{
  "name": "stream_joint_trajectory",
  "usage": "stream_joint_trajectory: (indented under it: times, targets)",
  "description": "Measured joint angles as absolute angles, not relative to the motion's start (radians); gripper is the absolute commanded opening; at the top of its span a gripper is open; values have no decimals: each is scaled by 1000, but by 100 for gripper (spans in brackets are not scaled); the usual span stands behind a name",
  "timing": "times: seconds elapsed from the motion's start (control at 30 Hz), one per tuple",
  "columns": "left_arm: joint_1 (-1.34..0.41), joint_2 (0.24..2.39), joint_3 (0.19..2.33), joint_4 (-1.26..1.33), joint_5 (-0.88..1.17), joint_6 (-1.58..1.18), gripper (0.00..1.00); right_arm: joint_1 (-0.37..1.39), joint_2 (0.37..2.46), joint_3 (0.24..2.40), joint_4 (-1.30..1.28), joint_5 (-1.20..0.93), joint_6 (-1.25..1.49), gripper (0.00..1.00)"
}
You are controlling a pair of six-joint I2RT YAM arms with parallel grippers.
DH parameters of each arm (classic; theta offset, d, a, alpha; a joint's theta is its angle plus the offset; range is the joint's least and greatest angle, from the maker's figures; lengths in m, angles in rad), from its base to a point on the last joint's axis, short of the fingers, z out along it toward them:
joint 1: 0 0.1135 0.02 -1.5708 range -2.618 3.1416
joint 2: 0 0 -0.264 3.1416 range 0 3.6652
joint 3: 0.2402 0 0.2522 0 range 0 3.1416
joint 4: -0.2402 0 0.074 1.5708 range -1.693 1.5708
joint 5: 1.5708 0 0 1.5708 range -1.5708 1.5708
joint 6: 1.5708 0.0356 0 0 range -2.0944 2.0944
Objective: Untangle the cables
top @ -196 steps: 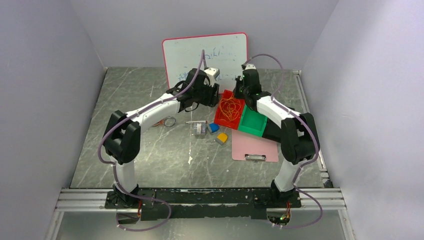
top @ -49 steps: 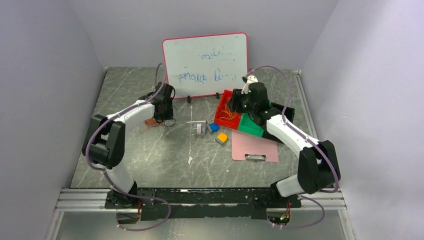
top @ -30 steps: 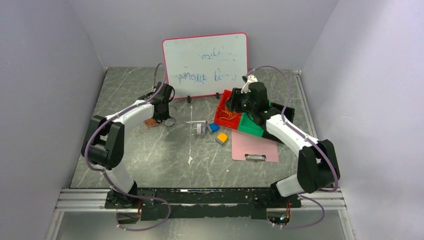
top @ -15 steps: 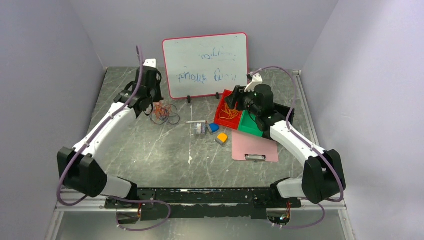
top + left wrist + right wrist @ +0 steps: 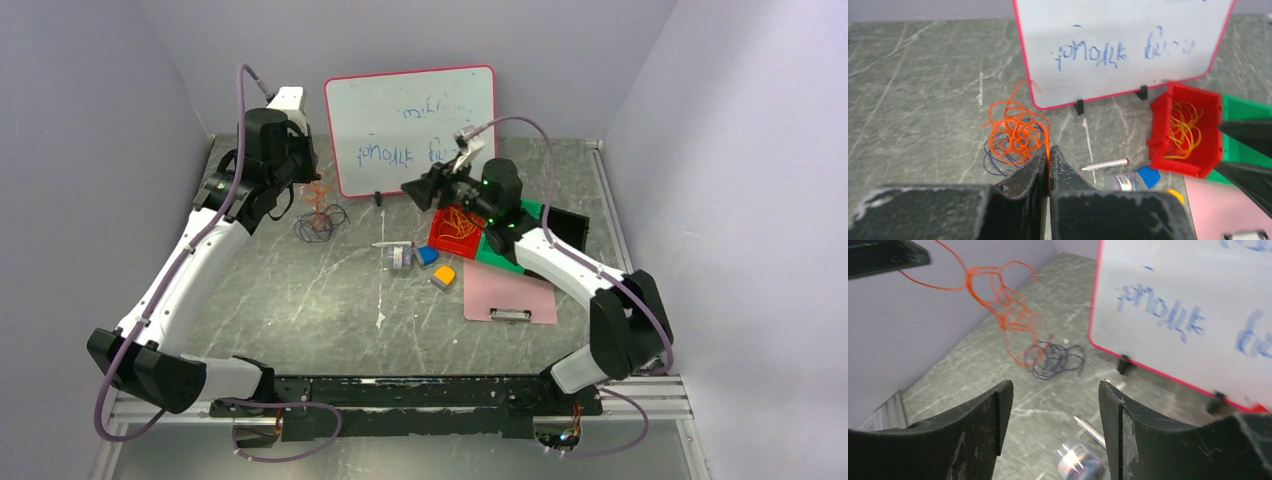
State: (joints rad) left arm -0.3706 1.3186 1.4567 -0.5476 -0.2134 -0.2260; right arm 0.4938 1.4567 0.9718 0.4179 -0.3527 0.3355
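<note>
My left gripper [image 5: 292, 188] is raised over the far left of the table, shut on a strand of the orange cable [image 5: 1048, 156]. The orange loops [image 5: 318, 193] hang below it, tangled with dark purple cable loops [image 5: 316, 226] that rest on the table. Both show in the right wrist view, orange [image 5: 1009, 307] above purple [image 5: 1054, 360]. My right gripper [image 5: 413, 192] hovers open and empty in front of the whiteboard, pointing left toward the tangle. Yellowish cables [image 5: 458, 222] lie in the red bin [image 5: 440, 243].
A whiteboard [image 5: 412, 125] stands at the back. A pen [image 5: 388, 243], a small cylinder [image 5: 401, 258], a blue block [image 5: 428, 255] and a yellow block [image 5: 445, 275] lie mid-table. A green bin [image 5: 500, 255] and a pink clipboard [image 5: 508, 292] sit to the right.
My left arm has risen and swung back, lifting the orange cable off the table. My right gripper has left the red bin, moved left and opened wider.
</note>
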Motion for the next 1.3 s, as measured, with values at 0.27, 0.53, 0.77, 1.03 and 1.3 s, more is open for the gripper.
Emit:
stream_joint_trajectory:
  times: [0.27,0.53,0.77,1.03,1.3]
  targets:
    - [-370,1264,1432,-558,14,-146,7,611,1613,1131,533,-427,367,68]
    - [-370,1261,1425,-567,164,-94,7,672,1700,1194,584,-452,387,68]
    - [-370,1262,1414,-569,243,-73,7,674,1737,1194,631,-465,427,68]
    - [-370,1267,1414,-569,306,-67,7,674,1772,1199,717,-469,501,68]
    - [-370,1275,1414,-571,352,-59,7,680,1886,1296,758,-487,544,66]
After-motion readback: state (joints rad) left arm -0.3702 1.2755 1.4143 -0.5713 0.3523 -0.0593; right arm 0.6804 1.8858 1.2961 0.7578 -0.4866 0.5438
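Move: The left hand still grips the orange cable, its tangle hanging some 12 cm below it. From the left hand, the open right gripper it heads for is about 24 cm right, 5 cm back and 6 cm lower; the dark cable lies on the table, 5 cm ahead. For the right hand, the orange strand at the left fingertips is about 24 cm left, 5 cm ahead and 5 cm up; the red bin is 12 cm right and 6 cm ahead, the marker 6 cm left and 2 cm ahead, both on the table. The right gripper, held open, closes in on the orange strand just by the left fingertips until the strand runs between its fingers: it sweeps about 15 cm left, rising slightly, turning counter-clockwise and rolling its left side up. The left hand keeps its pinch and brings the cable to meet it, right and back, swivelling some 30 degrees clockwise. ##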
